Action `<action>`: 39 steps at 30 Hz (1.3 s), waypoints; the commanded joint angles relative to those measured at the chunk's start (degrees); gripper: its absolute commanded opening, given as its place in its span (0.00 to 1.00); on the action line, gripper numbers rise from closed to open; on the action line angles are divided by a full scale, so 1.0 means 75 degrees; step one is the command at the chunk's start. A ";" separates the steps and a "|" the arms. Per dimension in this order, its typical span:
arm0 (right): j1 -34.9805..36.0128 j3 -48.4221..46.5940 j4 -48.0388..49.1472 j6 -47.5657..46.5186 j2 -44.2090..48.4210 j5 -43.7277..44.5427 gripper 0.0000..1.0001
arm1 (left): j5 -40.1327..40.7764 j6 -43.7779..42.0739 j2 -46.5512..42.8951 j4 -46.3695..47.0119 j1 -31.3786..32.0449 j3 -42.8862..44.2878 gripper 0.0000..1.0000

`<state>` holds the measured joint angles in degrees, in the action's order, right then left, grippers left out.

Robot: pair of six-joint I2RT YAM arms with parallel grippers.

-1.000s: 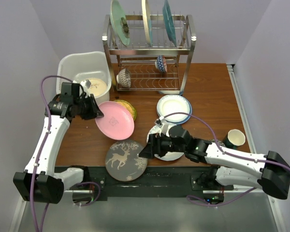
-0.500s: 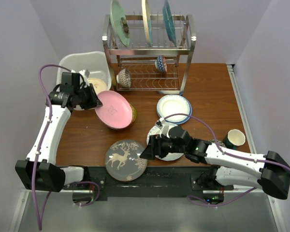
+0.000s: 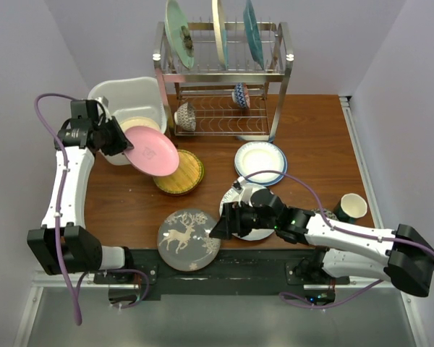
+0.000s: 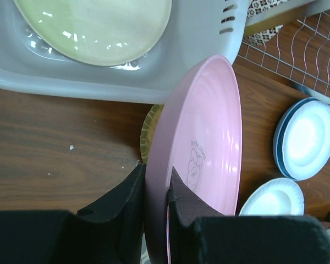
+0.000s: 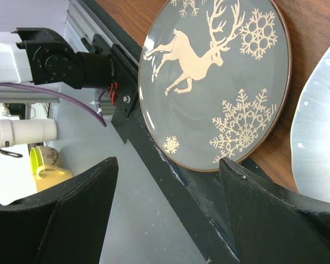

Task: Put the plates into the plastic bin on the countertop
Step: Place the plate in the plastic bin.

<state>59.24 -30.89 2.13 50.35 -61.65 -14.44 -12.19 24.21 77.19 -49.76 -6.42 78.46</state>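
Note:
My left gripper (image 3: 118, 137) is shut on the rim of the pink plate (image 3: 152, 150) and holds it tilted in the air at the front right corner of the white plastic bin (image 3: 109, 95). In the left wrist view the fingers (image 4: 131, 193) pinch the pink plate (image 4: 209, 137). A cream plate (image 4: 93, 27) lies in the bin (image 4: 154, 82). The woven yellow plate (image 3: 184, 173) lies on the countertop (image 3: 311, 130) below the pink one. My right gripper (image 3: 218, 225) is open and empty beside the grey deer plate (image 3: 189, 239), which also shows in the right wrist view (image 5: 214, 88).
A wire dish rack (image 3: 220, 79) with upright plates and two small bowls stands at the back. A white plate on a blue one (image 3: 260, 163) lies mid-table, another white plate (image 3: 247, 217) under my right arm. A green cup (image 3: 351, 207) stands at the right.
My left gripper has carried the pink plate up and left, from over the yellow plate toward the bin. The yellow plate is now uncovered. The right arm has barely moved.

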 commanded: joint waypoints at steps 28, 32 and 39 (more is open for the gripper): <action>0.0023 0.0065 0.0032 -0.0033 -0.0358 0.0026 0.78 | -0.0427 0.0979 0.1356 0.2005 -0.1090 0.1596 0.00; 0.0034 0.0018 0.0021 -0.0057 -0.0452 0.0003 0.78 | -0.0227 0.1073 0.1765 0.2134 -0.1125 0.1855 0.00; 0.0034 -0.0053 -0.0085 -0.0115 -0.0534 0.0062 0.78 | 0.0030 0.1190 0.2165 0.2263 -0.1172 0.2289 0.00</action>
<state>59.24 -30.48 1.67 50.19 -65.54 -14.44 -13.30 31.03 92.84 -36.67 -14.37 91.92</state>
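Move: Ahead of the left hand, which grips the pink plate by its left rim, the plastic bin's middle lies about 15 cm farther out, 3 cm to the left and some 14 cm lower. The green plate inside it is 12 cm straight ahead; the pie is level with the hand, 16 cm to its right; the patterned bowl is 17 cm out and 18 cm right. From the right hand the bin is about 38 cm ahead and 30 cm left, the reindeer plate 8 cm left. Carrying the still-pinched pink plate over the bin's near wall, the left hand reaches about 11 cm forward and 7 cm left, rising some 3 cm, while the wrist tips its fingers up and turns counter-clockwise, each about 10 degrees. The open right hand sinks 2.5 cm beside the reindeer plate's right edge. ##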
